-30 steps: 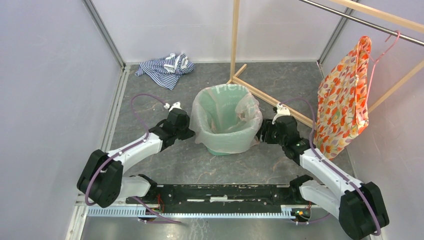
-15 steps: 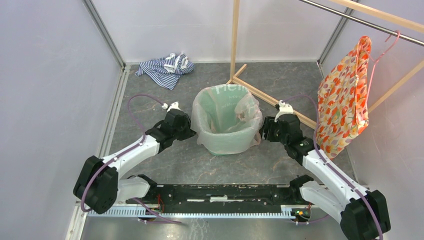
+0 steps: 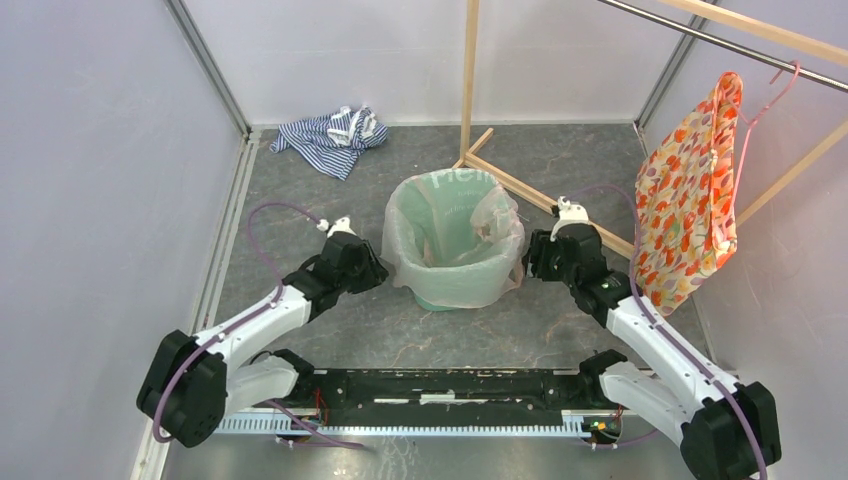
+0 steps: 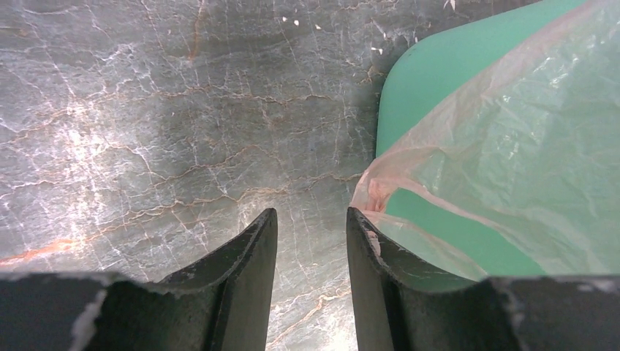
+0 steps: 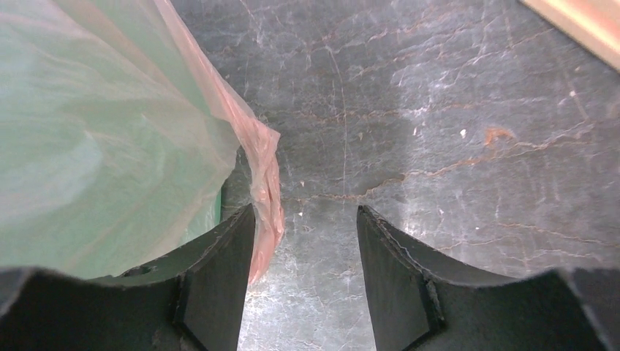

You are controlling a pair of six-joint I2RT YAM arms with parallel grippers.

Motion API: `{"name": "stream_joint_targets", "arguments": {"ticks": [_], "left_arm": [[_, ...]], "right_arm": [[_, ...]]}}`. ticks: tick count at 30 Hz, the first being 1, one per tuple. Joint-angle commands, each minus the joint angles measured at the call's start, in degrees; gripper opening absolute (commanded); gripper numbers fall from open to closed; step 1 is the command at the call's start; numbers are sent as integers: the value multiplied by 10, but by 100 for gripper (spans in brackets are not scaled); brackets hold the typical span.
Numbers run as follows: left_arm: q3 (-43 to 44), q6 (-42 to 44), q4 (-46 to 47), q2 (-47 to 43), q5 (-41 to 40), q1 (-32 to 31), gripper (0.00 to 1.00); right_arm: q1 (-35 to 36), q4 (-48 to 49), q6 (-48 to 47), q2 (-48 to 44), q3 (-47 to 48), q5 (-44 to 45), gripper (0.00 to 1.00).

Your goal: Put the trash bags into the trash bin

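The mint-green trash bin (image 3: 432, 299) stands upright mid-floor, lined by the pale pink translucent trash bag (image 3: 490, 268), whose edge drapes over the rim and down the outside. My left gripper (image 3: 376, 268) sits low by the bin's left side. In the left wrist view, the left gripper (image 4: 311, 216) is open over bare floor, with the bag (image 4: 512, 146) and bin (image 4: 424, 88) just beyond its right finger. My right gripper (image 3: 528, 262) is at the bin's right side. The right wrist view shows this gripper (image 5: 305, 216) open, a hanging fold of bag (image 5: 265, 179) brushing its left finger.
A blue-white striped cloth (image 3: 330, 135) lies at the back left. A wooden rack post (image 3: 468, 80) and its floor beam (image 3: 540, 196) stand behind and to the right of the bin. An orange floral garment (image 3: 690, 200) hangs on a pink hanger (image 3: 762, 105) at the right.
My left gripper has opened, let go of the bag's edge and drawn back from the bin toward the near left. The right gripper has barely shifted and stays open.
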Motion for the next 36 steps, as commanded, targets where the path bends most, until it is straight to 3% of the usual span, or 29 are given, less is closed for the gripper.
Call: {"name": "stream_joint_targets", "arguments": {"ticks": [1, 5, 11, 15, 19, 20, 27, 29, 36], "left_arm": [[21, 9, -24, -29, -21, 8, 46], [59, 21, -75, -65, -43, 13, 48], [145, 43, -138, -87, -57, 19, 51], [207, 59, -166, -88, -48, 19, 53], [284, 92, -195, -79, -32, 19, 62], [302, 101, -199, -78, -27, 19, 65], [396, 152, -211, -66, 23, 19, 84], [409, 159, -209, -67, 28, 19, 99], [434, 172, -215, -73, 36, 19, 100]], "right_arm": [[-2, -31, -18, -8, 66, 42, 60], [-2, -60, -33, -20, 112, 61, 66], [-2, -104, -54, -15, 216, 70, 84], [-2, -126, -69, -7, 284, 63, 89], [-2, -136, -88, 5, 338, 26, 93], [-2, -134, -92, 6, 347, 17, 98], [-2, -130, -117, 8, 393, -33, 98], [-2, -122, -120, 1, 391, -38, 98], [-2, -110, -126, -11, 379, -34, 98]]}}
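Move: The lined trash bin stands between my hands. Its middle is about 12 cm to the right of my left hand, 4 cm ahead and 3 cm higher; from my right hand it is some 12 cm to the left and 2 cm ahead, at about the same height. The bag's loose handle hangs about 2 cm left of my right hand. The stand's beam crosses the floor roughly 15 cm ahead and 3 cm right of that hand. With the bag already on the bin, I lift both hands up and away from its two sides, the left about 27 cm and the right some 24 cm, each easing only slightly forward. As they climb, I tip both sets of fingers up by about 25 degrees and spread the half-open grippers wide, carrying nothing. ##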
